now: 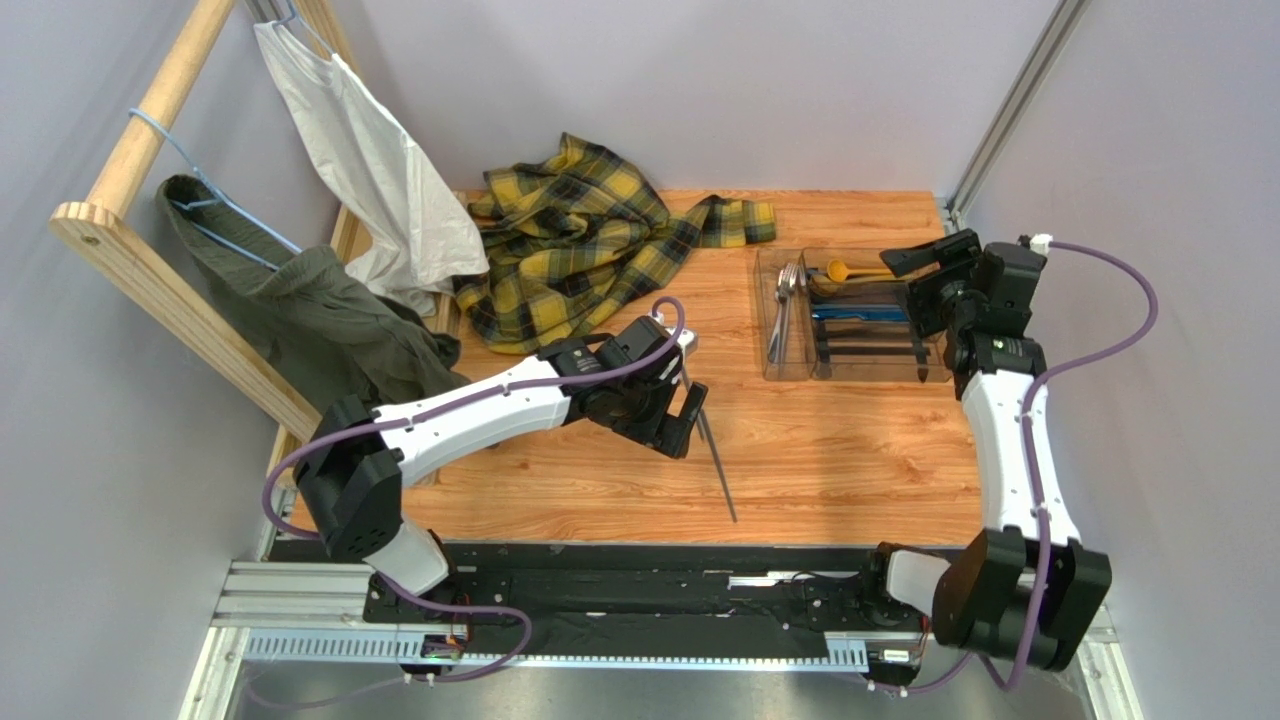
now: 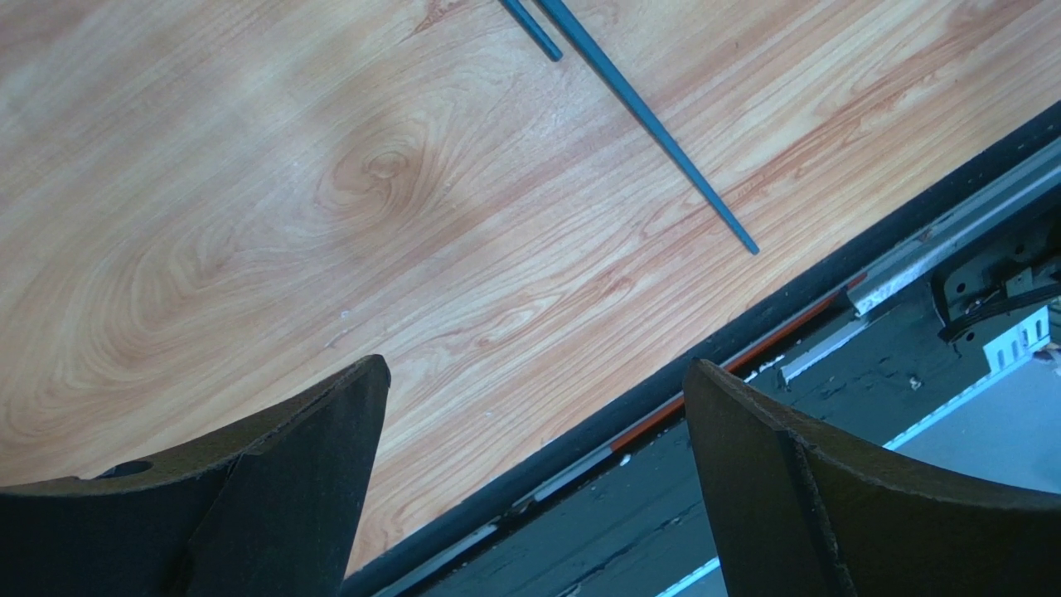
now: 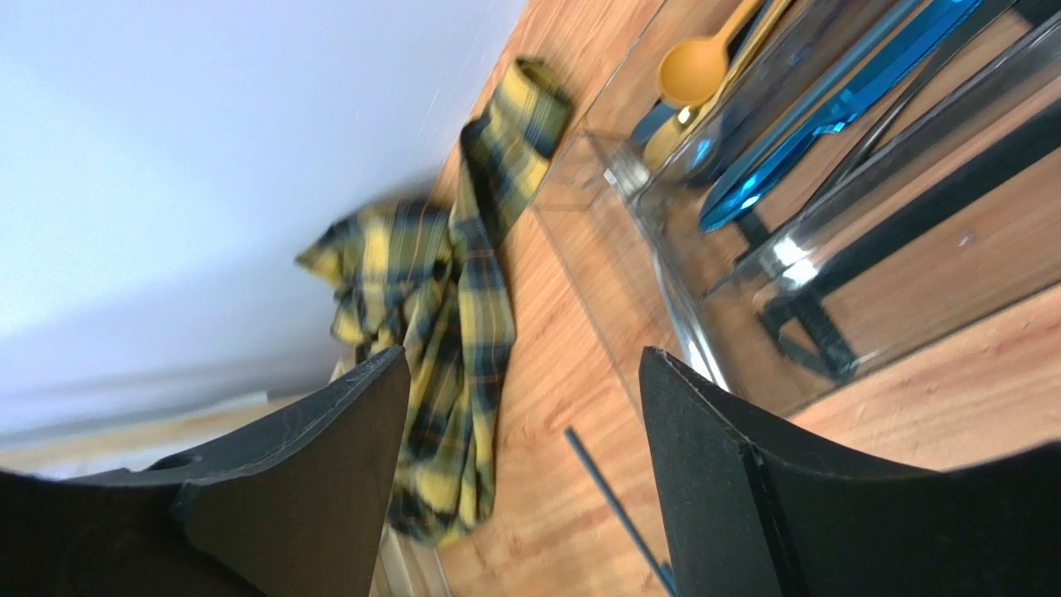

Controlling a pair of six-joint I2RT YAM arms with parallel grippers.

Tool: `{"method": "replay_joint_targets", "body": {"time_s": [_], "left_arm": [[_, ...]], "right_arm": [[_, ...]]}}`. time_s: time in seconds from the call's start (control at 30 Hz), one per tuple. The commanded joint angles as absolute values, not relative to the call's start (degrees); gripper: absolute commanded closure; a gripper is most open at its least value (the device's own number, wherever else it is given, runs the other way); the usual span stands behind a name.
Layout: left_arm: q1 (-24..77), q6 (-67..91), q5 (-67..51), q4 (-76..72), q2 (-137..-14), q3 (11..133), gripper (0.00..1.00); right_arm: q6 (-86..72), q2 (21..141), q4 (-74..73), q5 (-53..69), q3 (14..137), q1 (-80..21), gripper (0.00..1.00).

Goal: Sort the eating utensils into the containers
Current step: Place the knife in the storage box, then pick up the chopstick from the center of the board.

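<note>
A pair of dark teal-blue sticks [image 1: 714, 450] lies on the wooden table near its front middle. In the left wrist view they slant down from the top [image 2: 660, 131] edge toward the right. My left gripper [image 1: 679, 425] hovers just left of the sticks' upper end, open and empty [image 2: 536, 373]. The clear tray [image 1: 760, 318] stands at the back right and holds a gold spoon [image 1: 837, 272], blue pieces [image 1: 860, 314] and silver cutlery [image 1: 784, 300]. My right gripper [image 1: 899, 258] is above the tray's right part, open and empty [image 3: 523, 361]. Its view shows the tray [image 3: 598, 212], a gold spoon [image 3: 695, 69] and a blue piece [image 3: 834, 106].
A yellow plaid shirt [image 1: 579, 240] lies crumpled at the back middle, also in the right wrist view [image 3: 461, 299]. A wooden rack [image 1: 135, 255] with a white and a green garment stands at the left. The black rail [image 2: 797, 411] runs along the table's near edge.
</note>
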State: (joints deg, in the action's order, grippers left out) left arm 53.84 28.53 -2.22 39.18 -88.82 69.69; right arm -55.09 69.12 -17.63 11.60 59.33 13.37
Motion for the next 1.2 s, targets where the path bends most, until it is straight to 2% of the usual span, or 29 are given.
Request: {"method": "replay_joint_targets", "body": {"time_s": [0.0,0.4,0.63,0.77,0.87,0.97,1.07,1.17], "left_arm": [[53.5,31.5,-5.1,38.6,-91.9,73.6,0.04],[53.6,33.7,-7.9,39.8,-99.4,79.9,0.07],[54.7,37.0,-8.2,40.5,-105.6,84.7,0.16],[56.0,38.6,-6.6,42.0,-108.8,88.0,0.19],[56.4,39.3,-6.6,42.9,-111.8,90.9,0.26],[56.5,39.5,-7.5,43.5,-114.9,92.5,0.40],[56.5,39.6,-7.7,44.4,-117.9,95.6,0.51],[56.6,39.5,-6.4,46.3,-120.1,97.4,0.51]], "right_arm": [[-51.3,61.7,-20.5,15.6,56.3,10.9,0.29],[-46.0,42.9,-32.2,22.0,44.0,9.8,0.27],[-47.3,32.5,-36.9,24.1,38.5,9.8,0.27],[-47.7,30.6,-37.7,24.2,37.4,9.8,0.27],[-47.4,30.8,-37.1,24.3,37.1,9.8,0.27],[-46.7,32.0,-36.9,25.9,37.2,9.8,0.27],[-45.7,32.9,-36.8,26.4,37.8,9.8,0.27],[-45.1,33.1,-37.0,26.4,38.3,9.8,0.26]]}}
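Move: The near chopstick that my left hand goes for lies with its middle about 9 cm to the right, 1 cm ahead and some 11 cm below. The far chopstick lies about 14 cm ahead and 5 cm to the right, just as low. From my right hand the near chopstick is about 17 cm back, 27 cm left and 24 cm down; the storage box is 5 cm ahead, 2 cm left and 21 cm below. I carry my left hand about 10 cm to the right and 6 cm down over the near chopstick, swinging the fingertips a little back towards me and drawing the wide-open fingers in to about half. Meanwhile I pull my empty right hand back some 16 cm and 8 cm left, away from the storage box, sinking a bit and turning about 20 degrees counter-clockwise, fingers staying open. ##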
